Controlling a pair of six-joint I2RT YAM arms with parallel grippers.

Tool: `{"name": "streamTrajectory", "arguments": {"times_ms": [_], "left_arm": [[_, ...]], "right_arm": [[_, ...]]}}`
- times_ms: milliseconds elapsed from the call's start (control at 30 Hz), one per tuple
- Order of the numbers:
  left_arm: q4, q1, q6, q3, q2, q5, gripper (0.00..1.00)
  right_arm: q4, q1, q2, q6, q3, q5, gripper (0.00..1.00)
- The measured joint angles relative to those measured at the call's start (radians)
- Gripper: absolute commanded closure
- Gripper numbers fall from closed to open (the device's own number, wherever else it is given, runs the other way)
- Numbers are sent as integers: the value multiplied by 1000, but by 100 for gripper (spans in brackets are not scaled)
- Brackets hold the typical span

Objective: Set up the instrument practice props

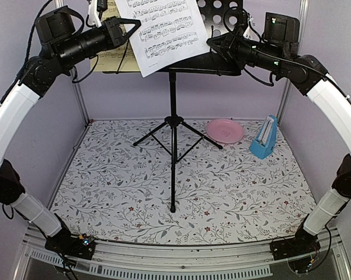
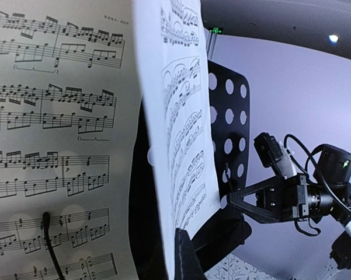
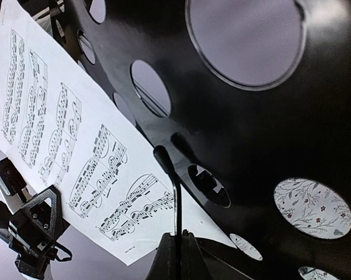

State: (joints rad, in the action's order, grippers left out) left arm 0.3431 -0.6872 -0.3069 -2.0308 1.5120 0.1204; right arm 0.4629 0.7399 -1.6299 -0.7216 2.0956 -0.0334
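The black perforated music stand stands on its tripod mid-table, its desk up at the top. The white sheet leans tilted on the desk. My left gripper is shut on the sheet's left edge, seen edge-on in the left wrist view. The pale-yellow sheet rests on the desk's left side under a wire retainer. My right gripper is shut on the desk's other wire retainer, and it also shows in its wrist view. The blue metronome stands at the back right.
A pink round plate lies on the floral mat beside the metronome. The stand's tripod legs spread across the mat's middle. Purple walls and frame posts close in the back and sides.
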Motion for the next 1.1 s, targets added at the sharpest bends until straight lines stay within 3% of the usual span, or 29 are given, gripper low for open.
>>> {"name": "streamTrajectory", "arguments": {"times_ms": [367, 833, 1100], "left_arm": [[26, -2, 64, -145, 100, 94, 100], [26, -33, 142, -187, 206, 174, 100], [12, -37, 192, -358, 309, 233, 100]], "right_arm": [[-38, 13, 0, 97, -18, -4, 100], [-100, 48, 0, 228, -61, -23, 100], [-106, 48, 0, 240, -63, -25, 100]]}}
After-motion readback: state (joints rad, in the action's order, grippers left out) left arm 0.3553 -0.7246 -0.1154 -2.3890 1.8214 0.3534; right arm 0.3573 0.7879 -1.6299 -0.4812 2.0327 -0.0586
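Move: The left hand already pinches the white sheet by its left edge; the right clip, its goal, is about 20 cm to its right, 4 cm lower and roughly level forward. The left clip sits some 3 cm left and 6 cm below that hand, also level. The right hand already grips the right clip; from that hand the white sheet's middle is about 13 cm left, 2 cm ahead and 6 cm up. Left hand carries the white sheet about 8 cm right, behind the clip the right hand eases 3 cm left. ##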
